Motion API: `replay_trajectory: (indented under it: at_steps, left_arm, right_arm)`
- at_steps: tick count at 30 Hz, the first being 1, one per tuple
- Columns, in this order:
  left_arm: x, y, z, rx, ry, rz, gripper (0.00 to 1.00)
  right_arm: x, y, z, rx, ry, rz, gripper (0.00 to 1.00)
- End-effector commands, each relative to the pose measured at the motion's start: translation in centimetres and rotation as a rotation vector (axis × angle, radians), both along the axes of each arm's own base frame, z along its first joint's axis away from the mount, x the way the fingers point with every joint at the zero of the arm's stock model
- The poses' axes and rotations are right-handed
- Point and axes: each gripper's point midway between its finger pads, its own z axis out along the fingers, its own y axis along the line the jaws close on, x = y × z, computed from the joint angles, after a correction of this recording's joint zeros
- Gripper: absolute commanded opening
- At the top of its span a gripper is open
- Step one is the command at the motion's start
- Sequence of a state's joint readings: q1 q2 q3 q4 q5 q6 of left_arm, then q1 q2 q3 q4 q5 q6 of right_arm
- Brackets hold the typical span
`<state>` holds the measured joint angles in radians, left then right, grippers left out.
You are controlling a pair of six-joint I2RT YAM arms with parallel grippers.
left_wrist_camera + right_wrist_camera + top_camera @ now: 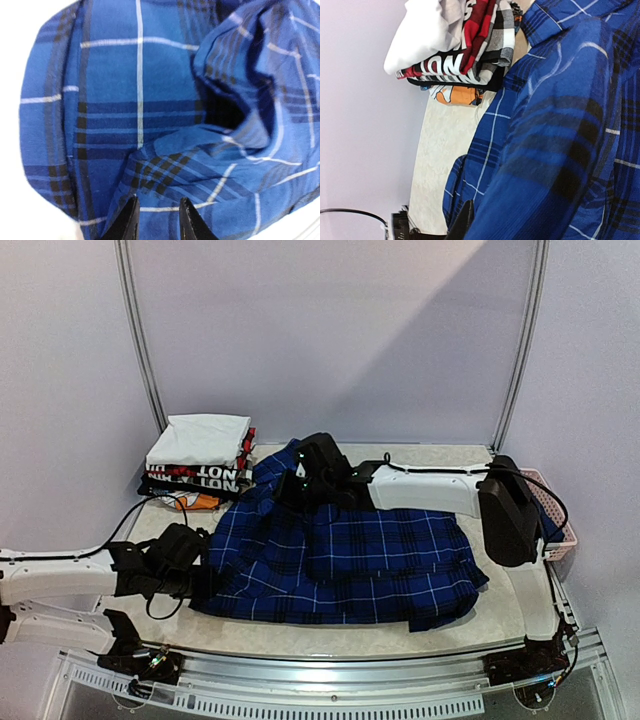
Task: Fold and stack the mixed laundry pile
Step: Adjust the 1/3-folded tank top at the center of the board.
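Observation:
The dark-blue plaid shirt lies spread over the middle of the table. My left gripper is at its left edge. In the left wrist view its fingertips stand a little apart, with the plaid shirt beyond them. My right gripper is at the shirt's far left corner and holds the cloth raised. In the right wrist view one finger shows, and the plaid shirt drapes over the other. The navy T-shirt is in a basket at the right edge.
A stack of folded white, black and red-lettered garments stands at the back left, also in the right wrist view, with an orange item beneath its front. A pink lattice basket sits at the right edge behind the right arm.

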<state>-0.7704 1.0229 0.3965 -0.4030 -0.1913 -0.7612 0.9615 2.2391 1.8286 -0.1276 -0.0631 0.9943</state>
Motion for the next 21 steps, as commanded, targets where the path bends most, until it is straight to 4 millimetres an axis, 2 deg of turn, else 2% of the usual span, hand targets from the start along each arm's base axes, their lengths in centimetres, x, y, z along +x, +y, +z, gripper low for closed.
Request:
replay_trajectory:
  at_steps: [1,12,16,21]
  left_arm:
    - [-0.1,0.3,1.9,-0.009,-0.025,0.009,0.29]
    - [-0.2,0.2,1.3,-0.009,-0.017,0.001,0.29]
    - [-0.3,-0.1,1.1,-0.019,-0.014,-0.013,0.29]
    - [-0.4,-0.2,0.9,-0.022,-0.015,-0.022,0.29]
  right_arm:
    - [-0.3,-0.7,0.6,-0.036,-0.009,0.042,0.19]
    - [1.1,-0.3,-3.7,-0.023,0.067,0.035,0.23]
    - [1.2,-0.7,-4.6,-0.052,0.077,0.026,0.37]
    - [1.2,-2.1,-5.0,-0.16,0.031,0.014,0.46]
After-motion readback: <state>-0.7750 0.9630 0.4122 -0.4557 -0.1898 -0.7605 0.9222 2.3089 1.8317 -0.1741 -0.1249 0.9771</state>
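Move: The plaid shirt's raised fold hangs right at the right hand's fingers, its body some 10 cm below and about 3 cm to the left. From this hand, the clothes stack lies roughly 18 cm left and 11 cm farther out, its middle about 8 cm lower; the shirt's bunched far end is straight ahead by about 16 cm, near table level. From the left hand, the fold lies about 16 cm ahead and 10 cm to the right, roughly level. The shirt's lifted fold comes free as the right hand's fingers go from nearly shut to not quite half open. That hand hovers almost in place at first, then sinks about 5 cm towards the slumped cloth, easing a centimetre to the right and still pointing forward-left and down. The left hand rises a centimetre or so over the near left corner, its part-open fingers unchanged. ##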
